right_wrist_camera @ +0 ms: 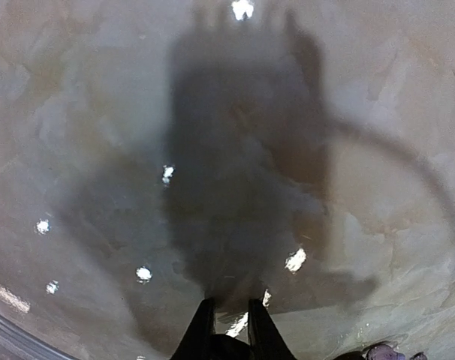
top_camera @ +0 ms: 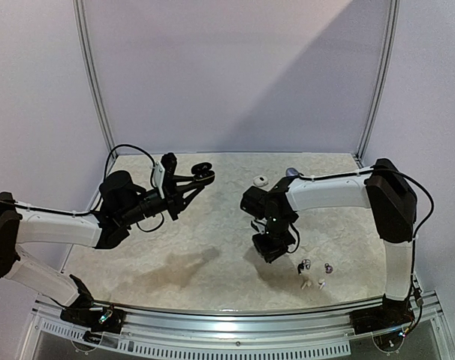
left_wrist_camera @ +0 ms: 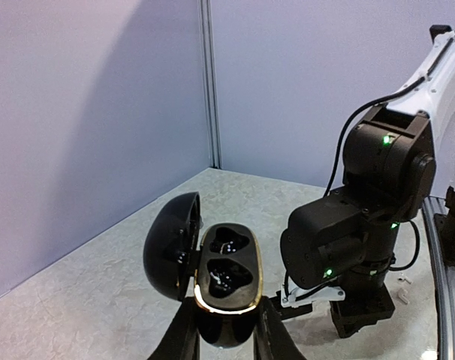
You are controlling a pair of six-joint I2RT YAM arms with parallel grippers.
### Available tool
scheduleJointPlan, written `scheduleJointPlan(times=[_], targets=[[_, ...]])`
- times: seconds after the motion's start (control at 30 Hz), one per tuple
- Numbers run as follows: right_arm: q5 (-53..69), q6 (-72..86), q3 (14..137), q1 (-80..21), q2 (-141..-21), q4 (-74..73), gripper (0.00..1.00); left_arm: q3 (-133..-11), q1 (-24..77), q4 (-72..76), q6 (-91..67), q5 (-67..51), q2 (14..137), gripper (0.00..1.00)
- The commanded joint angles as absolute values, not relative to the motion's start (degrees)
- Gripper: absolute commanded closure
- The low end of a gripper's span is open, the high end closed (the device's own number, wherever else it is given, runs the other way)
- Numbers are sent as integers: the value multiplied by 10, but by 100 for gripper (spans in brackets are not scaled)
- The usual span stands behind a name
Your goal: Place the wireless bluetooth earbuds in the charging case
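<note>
My left gripper (top_camera: 200, 175) (left_wrist_camera: 227, 311) is shut on a black charging case (left_wrist_camera: 229, 298) (top_camera: 204, 170), held above the table's back left. The case's lid (left_wrist_camera: 170, 247) stands open to the left, and its two glossy cavities face up; what is in them I cannot tell. My right gripper (top_camera: 271, 251) (right_wrist_camera: 226, 306) points down over the table (right_wrist_camera: 77, 112). Its fingers (right_wrist_camera: 201, 322) stand close together. Purplish earbuds (top_camera: 305, 265) (top_camera: 327, 268) (right_wrist_camera: 379, 350) and white stemmed earbuds (top_camera: 305, 284) (top_camera: 321, 283) lie on the table at the right gripper's near right.
A small white case (top_camera: 261, 180) and a purplish thing (top_camera: 291, 172) lie at the back, behind the right arm (left_wrist_camera: 363, 225). The right arm stands close to the held case's right. A metal rail (top_camera: 235, 315) runs along the near edge.
</note>
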State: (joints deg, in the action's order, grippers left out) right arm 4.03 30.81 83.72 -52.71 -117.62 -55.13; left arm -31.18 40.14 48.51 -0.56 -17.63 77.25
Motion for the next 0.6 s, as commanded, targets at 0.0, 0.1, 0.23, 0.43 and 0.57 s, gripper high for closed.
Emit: scheduleJointPlan(times=[0.0,0.1,0.23,0.43,0.57], targets=[[47,316,857,-526,-1207,-587,83,-314,408,480,-1,-178,767,100],[43,310,859,-526,-1217,-590,79,-314,407,480,12,-178,767,100],[34,305,865,-526,-1227,-597,71,-313,407,481,16,-177,766,100],[11,296,889,-526,-1229,-619,66,-311,407,482,17,-178,766,100],[3,284,913,-528,-1226,-626,63,-308,407,482,18,-178,765,100]])
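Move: The black earbud is already between the right fingertips, about 1 cm below the hand point and just over the table. The black-and-silver earbuds lie roughly 8 cm to that hand's right and 1 cm back; the lone silver earbud is some 14 cm right and 2 cm back, the white earbuds about 10 cm right and 8 cm back. From the left gripper, the black earbud lies some 16 cm right, 6 cm back and 23 cm below. Open the right gripper to let go of the black earbud on the table, from nearly shut to roughly a third open. Keep the hand in place, pointing down low over the table, with only a slight wrist tilt of about 5 degrees as the fingers spread. ##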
